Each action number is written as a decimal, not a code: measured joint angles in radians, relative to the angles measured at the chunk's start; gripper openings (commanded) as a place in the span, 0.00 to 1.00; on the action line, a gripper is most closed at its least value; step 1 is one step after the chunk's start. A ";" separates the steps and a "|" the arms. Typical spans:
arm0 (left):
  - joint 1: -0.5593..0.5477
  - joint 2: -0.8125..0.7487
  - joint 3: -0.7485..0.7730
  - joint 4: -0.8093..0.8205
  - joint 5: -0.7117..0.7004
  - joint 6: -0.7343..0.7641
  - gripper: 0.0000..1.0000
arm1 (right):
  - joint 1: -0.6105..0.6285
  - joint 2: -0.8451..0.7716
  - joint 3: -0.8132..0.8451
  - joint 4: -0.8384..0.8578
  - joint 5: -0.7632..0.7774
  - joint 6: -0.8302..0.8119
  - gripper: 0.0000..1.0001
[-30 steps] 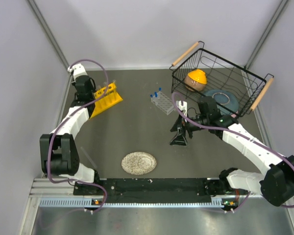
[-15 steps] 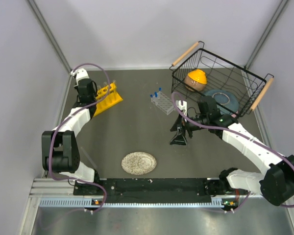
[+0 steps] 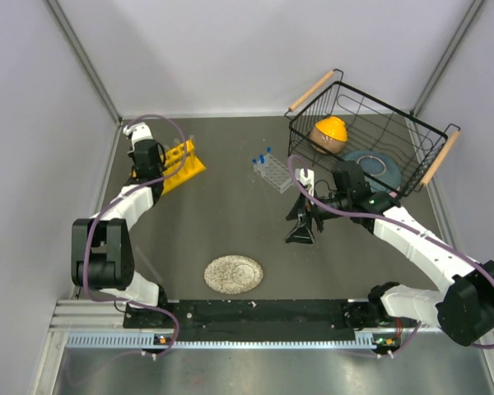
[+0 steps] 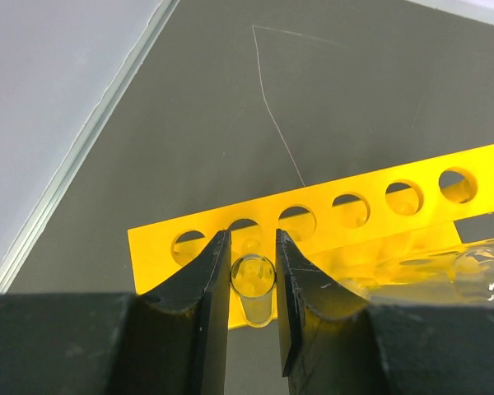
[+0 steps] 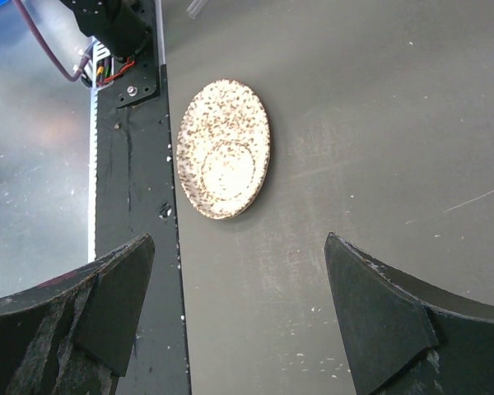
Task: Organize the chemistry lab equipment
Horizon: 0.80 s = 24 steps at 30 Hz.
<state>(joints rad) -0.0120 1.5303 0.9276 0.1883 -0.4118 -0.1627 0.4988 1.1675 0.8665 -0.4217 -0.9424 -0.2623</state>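
Observation:
A yellow tube rack [image 3: 185,163] stands at the back left of the table, and in the left wrist view its row of holes [image 4: 350,210] runs across just beyond my fingers. My left gripper [image 3: 159,158] [image 4: 252,243] is shut on a clear test tube [image 4: 253,288], held upright at the rack's near edge by the second hole from the left. Another clear tube [image 4: 482,265] shows at the rack's right end. A small clear rack with blue-capped vials [image 3: 271,170] sits mid-table at the back. My right gripper [image 3: 300,231] [image 5: 239,313] hangs open over bare table, nothing between its fingers.
A black wire basket [image 3: 395,105] at the back right holds an orange bowl [image 3: 329,132] and a blue dish [image 3: 369,164]. A round speckled disc [image 3: 233,274] [image 5: 225,148] lies near the front edge. A thin clear tube [image 3: 147,264] lies by the left arm's base.
My left wrist has moved down toward the yellow rack, still holding the tube. The right arm has not moved.

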 measured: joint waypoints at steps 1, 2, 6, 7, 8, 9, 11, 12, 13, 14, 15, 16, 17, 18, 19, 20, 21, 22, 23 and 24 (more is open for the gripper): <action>0.000 0.000 -0.004 0.000 0.001 -0.001 0.31 | 0.000 0.000 0.000 0.000 0.000 0.000 0.85; 0.000 0.000 -0.008 0.000 0.003 -0.003 0.35 | 0.000 0.000 0.000 0.000 0.002 -0.001 0.85; 0.000 0.000 -0.034 -0.002 0.004 -0.014 0.42 | 0.000 0.000 0.000 -0.001 0.007 -0.007 0.85; 0.000 0.000 -0.040 -0.005 0.004 -0.017 0.44 | 0.000 0.000 0.000 -0.002 0.008 -0.008 0.86; 0.000 0.000 -0.045 -0.007 0.004 -0.020 0.47 | 0.000 0.000 0.000 -0.003 0.010 -0.008 0.85; 0.000 -0.001 -0.050 -0.010 0.004 -0.023 0.49 | 0.000 0.000 0.000 -0.003 0.012 -0.009 0.86; 0.000 -0.006 -0.056 -0.022 0.004 -0.029 0.55 | -0.003 0.000 0.000 -0.007 0.016 -0.014 0.86; 0.000 -0.010 -0.056 -0.027 0.004 -0.032 0.57 | -0.005 0.000 0.000 -0.008 0.018 -0.016 0.86; 0.000 -0.019 -0.056 -0.035 0.005 -0.034 0.59 | -0.005 0.000 0.000 -0.010 0.020 -0.019 0.86; 0.000 -0.032 -0.056 -0.044 0.005 -0.038 0.62 | -0.006 0.000 0.000 -0.013 0.023 -0.023 0.86; 0.000 -0.049 -0.056 -0.052 0.005 -0.042 0.67 | -0.007 0.000 0.000 -0.016 0.024 -0.026 0.86; 0.000 -0.070 -0.056 -0.062 0.005 -0.045 0.69 | -0.010 -0.001 0.000 -0.018 0.025 -0.031 0.86; 0.000 -0.090 -0.056 -0.072 0.005 -0.046 0.72 | -0.013 -0.002 0.000 -0.021 0.026 -0.035 0.86; 0.000 -0.125 -0.056 -0.091 0.005 -0.049 0.78 | -0.018 -0.003 0.000 -0.027 0.026 -0.045 0.86; 0.002 -0.153 -0.056 -0.103 0.005 -0.050 0.81 | -0.023 -0.006 0.000 -0.034 0.026 -0.054 0.86; 0.005 -0.189 -0.054 -0.121 0.005 -0.052 0.84 | -0.027 -0.011 0.000 -0.043 0.026 -0.065 0.86; 0.011 -0.227 -0.049 -0.140 0.005 -0.055 0.89 | -0.037 -0.018 0.000 -0.048 0.026 -0.074 0.86; 0.017 -0.270 -0.042 -0.165 0.006 -0.060 0.93 | -0.045 -0.024 0.000 -0.053 0.026 -0.083 0.86; 0.020 -0.302 -0.036 -0.179 0.007 -0.062 0.96 | -0.058 -0.037 0.000 -0.060 0.026 -0.095 0.86; 0.025 -0.348 -0.029 -0.203 0.018 -0.068 0.99 | -0.074 -0.053 0.000 -0.066 0.027 -0.106 0.86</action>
<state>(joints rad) 0.0128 1.1828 0.8986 -0.0151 -0.3943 -0.2306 0.4248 1.1141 0.8665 -0.4873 -0.9154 -0.3683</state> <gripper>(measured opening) 0.911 0.856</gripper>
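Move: The left hand, fingers still shut, holds the test tube at the second place from the left end of the yellow rack's near row, the tube's middle about 4 cm straight below. The rack's middle lies some 5 cm ahead, 3 cm right and 11 cm down; the next tube about 2 cm ahead and 3 cm right. From the empty right hand, the held tube is roughly 22 cm ahead and 43 cm left. The left fingers let go of the test tube and open nearly fully, while the hand first sinks about 2.5 cm beside the tube, easing back. It then reverses upward, climbing some 11 cm and drawing back towards its base, away from the yellow rack, the fingers tipping up about 10 degrees. Late on, the open, empty right hand drifts a couple of centimetres to its right. ##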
